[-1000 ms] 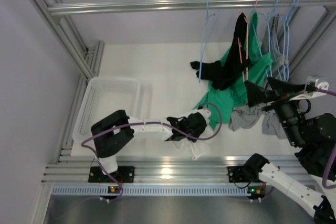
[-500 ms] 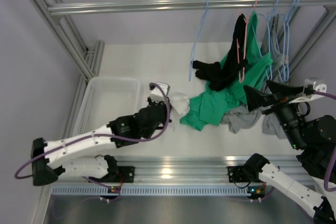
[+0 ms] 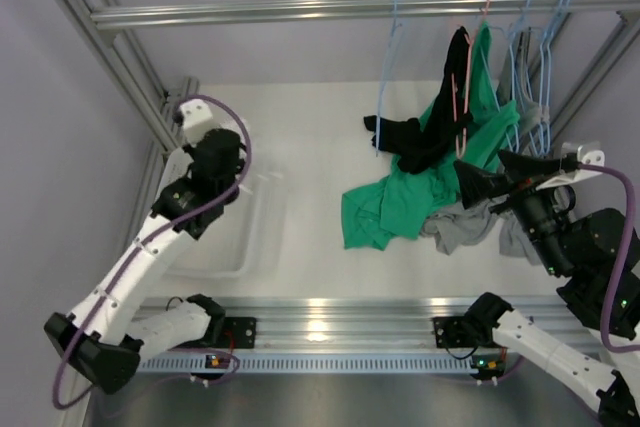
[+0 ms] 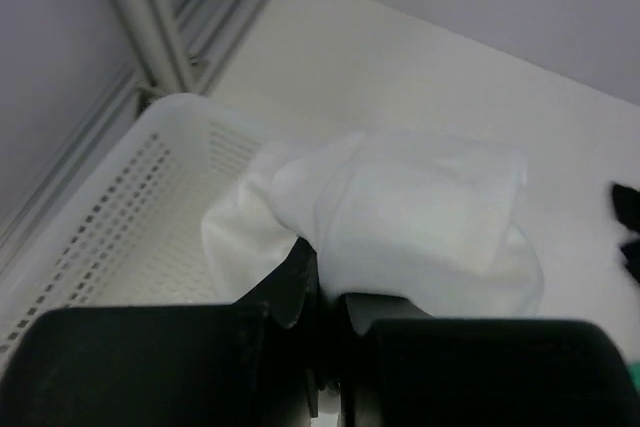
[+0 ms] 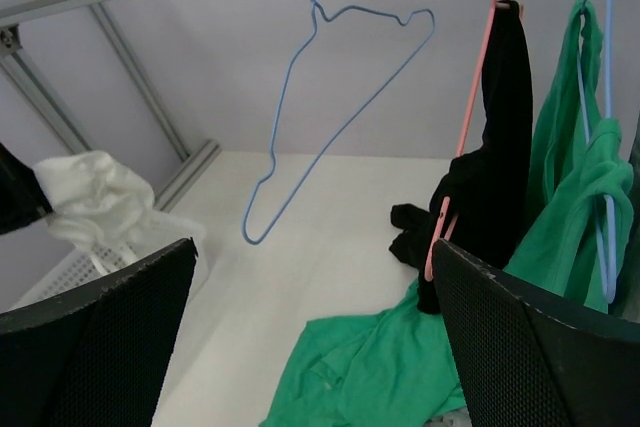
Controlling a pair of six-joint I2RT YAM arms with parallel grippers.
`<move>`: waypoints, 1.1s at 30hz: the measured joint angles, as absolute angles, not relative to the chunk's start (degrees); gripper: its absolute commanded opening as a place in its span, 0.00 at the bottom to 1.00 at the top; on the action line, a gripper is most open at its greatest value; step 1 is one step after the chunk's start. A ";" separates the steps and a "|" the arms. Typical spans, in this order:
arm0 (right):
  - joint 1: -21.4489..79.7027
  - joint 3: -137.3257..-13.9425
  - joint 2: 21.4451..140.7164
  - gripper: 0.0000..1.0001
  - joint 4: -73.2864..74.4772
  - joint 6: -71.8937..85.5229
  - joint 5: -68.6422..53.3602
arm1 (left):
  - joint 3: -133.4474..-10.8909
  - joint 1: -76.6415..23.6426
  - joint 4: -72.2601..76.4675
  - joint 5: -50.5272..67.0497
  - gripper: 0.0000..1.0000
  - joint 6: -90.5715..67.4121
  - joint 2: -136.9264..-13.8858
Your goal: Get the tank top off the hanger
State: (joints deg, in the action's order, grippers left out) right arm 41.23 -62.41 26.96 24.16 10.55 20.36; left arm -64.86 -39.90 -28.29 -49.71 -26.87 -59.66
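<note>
My left gripper is shut on a bunched white tank top, holding it up over the white basket at the table's left. The right wrist view shows the same white bundle hanging at far left. An empty blue hanger hangs from the rail. On the right side my right gripper stands wide open, nothing between its fingers, facing the hanging clothes.
A pink hanger carries a black garment. A green garment trails from another hanger down onto the table, with a grey garment beside it. More blue hangers crowd the rail's right end.
The left gripper closed on the white tank top at the table's middle and swung left with it to above the basket. The green garment spread leftward. The right arm barely moved.
</note>
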 measured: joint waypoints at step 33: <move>16.08 -99.00 77.73 0.47 40.03 3.11 12.47 | -51.66 -8.93 -35.64 -2.66 0.99 -27.68 -40.86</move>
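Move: My left hand already holds the white tank top. The basket it is bound for lies about 11 cm to its left, 3 cm back and some 26 cm below. My open right hand faces the pink hanger, roughly 24 cm ahead, 1 cm right and near its height. The black tank top hangs about 28 cm ahead, 3 left and 12 below; the green garment 20 ahead, 3 left and 22 below; the empty blue hanger 26 ahead, 14 left, about level. I swing my left hand about 12 cm left and then down some 14 cm over the basket, open its fingers wide to let the white tank top go, then rise empty, backing off and drifting right. Meanwhile my right hand reaches some 20 cm forward to the pink hanger, tipping fingers down about 25 degrees and turning slightly clockwise, narrowing them to about half open around its near end. ##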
